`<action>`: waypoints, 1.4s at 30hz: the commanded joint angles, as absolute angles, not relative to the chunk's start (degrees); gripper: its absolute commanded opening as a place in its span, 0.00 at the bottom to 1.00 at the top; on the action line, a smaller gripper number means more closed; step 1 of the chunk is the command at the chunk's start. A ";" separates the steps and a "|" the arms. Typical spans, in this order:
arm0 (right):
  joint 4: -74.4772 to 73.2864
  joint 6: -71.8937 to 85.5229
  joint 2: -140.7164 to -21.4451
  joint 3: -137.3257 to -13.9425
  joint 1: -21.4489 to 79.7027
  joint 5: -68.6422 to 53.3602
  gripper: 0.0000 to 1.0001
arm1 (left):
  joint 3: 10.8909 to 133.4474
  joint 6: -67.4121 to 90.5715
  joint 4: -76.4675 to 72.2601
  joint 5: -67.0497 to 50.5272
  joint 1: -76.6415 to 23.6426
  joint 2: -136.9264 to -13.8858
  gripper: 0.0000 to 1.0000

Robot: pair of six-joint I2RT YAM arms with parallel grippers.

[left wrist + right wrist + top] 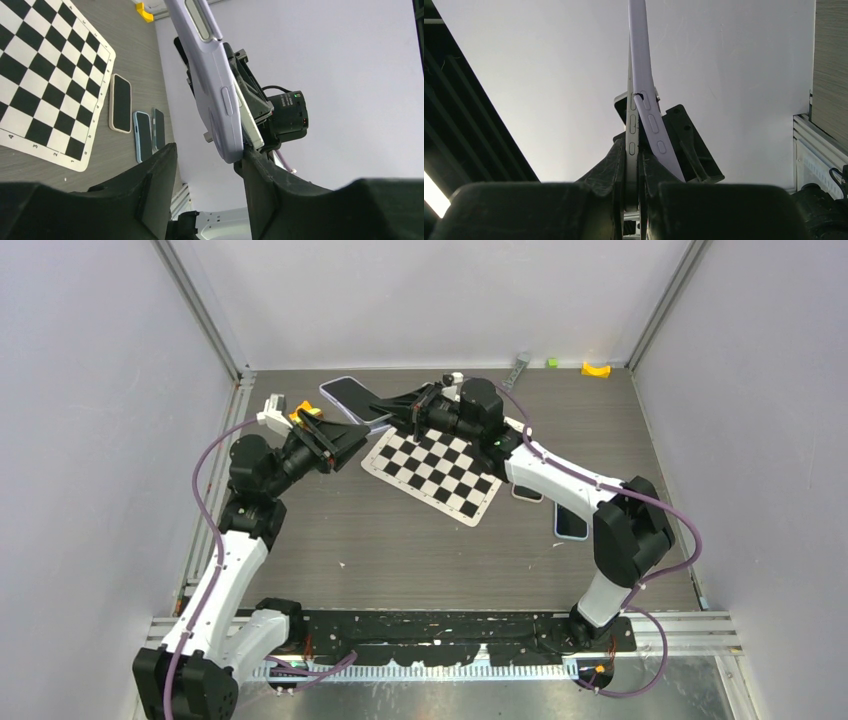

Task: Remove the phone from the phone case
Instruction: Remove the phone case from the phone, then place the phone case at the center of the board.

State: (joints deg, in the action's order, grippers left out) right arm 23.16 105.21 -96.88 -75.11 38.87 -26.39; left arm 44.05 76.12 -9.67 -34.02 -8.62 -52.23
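The phone (352, 395), in a lavender phone case (220, 95), is held in the air over the table's back left. My right gripper (405, 412) is shut on it. In the right wrist view the phone's silver edge (631, 120) sits pinched in the right gripper (631, 150), while the case (641, 60) bows away from it on the right side. My left gripper (207, 165) is open just below the case's lower corner. That corner touches the inner tip of one of its fingers (260, 175). The phone's silver rim (248, 117) shows behind the case there.
A checkerboard mat (435, 472) lies mid-table. Beside its right edge lie three other phones (120, 102) (142, 136) (159, 129) flat on the table. A yellow piece (596, 369) and a small green block (551, 362) sit by the back wall.
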 commanded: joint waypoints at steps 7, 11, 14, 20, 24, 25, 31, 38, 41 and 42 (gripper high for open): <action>40.26 113.85 -96.03 -74.20 39.55 -29.19 0.01 | 43.17 69.83 -7.01 -27.38 -8.09 -49.96 0.54; 35.50 109.41 -95.54 -75.29 39.79 -30.67 0.01 | 44.37 71.37 -5.42 -26.10 -8.10 -50.70 0.56; 32.29 104.30 -96.12 -78.13 40.17 -34.44 0.01 | 46.38 73.16 -0.44 -22.71 -8.09 -51.52 0.53; 32.52 102.06 -96.23 -79.96 40.35 -37.44 0.01 | 48.62 69.91 6.79 -18.64 -7.84 -51.31 0.31; 32.63 101.06 -96.60 -81.67 40.32 -38.49 0.01 | 49.73 64.56 10.10 -18.74 -7.29 -52.05 0.00; 32.40 100.63 -96.73 -81.97 40.34 -38.71 0.01 | 50.38 62.42 12.33 -18.27 -7.01 -52.23 0.00; 37.19 101.38 -97.60 -85.65 40.08 -44.29 0.01 | 56.16 43.77 32.84 -4.88 -5.19 -55.09 0.00; 27.11 92.24 -97.72 -87.37 40.35 -46.24 0.01 | 54.92 35.21 44.32 6.96 -4.14 -55.71 0.00; 11.38 75.94 -98.74 -87.78 41.29 -41.49 0.01 | 52.29 34.85 45.01 5.68 -3.08 -55.84 0.00; 8.20 69.13 -99.83 -87.97 41.61 -38.41 0.01 | 50.98 34.66 44.46 4.15 -2.35 -55.96 0.00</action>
State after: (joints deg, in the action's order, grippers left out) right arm 23.51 90.15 -99.37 -85.89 40.64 -43.97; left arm 53.80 38.87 41.69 2.85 -4.10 -56.49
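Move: Just off the left fingertips hangs the loose corner of the half-peeled phone case; the case's middle lies about 6 cm ahead and 1 cm left of the left hand, nearly level with it. From the right hand, which still pinches the phone, the case's middle is some 2 cm ahead, 3 cm left and 1 cm below. On the table, roughly 33 cm beneath the left hand, the checkerboard sits about 20 cm ahead and 18 cm right, the blue-green blocks 20 cm ahead and 12 cm left. Closing its half-open fingers on the loose end of the case after easing about 2 cm left and down, the left hand pulls the case away from the phone, down and left, for some 20 cm in all, rolling its left side up about 50 degrees and tipping down. The right hand keeps its pinch on the phone, drawing back and rising about 6 cm while its wrist turns counter-clockwise and tilts. ##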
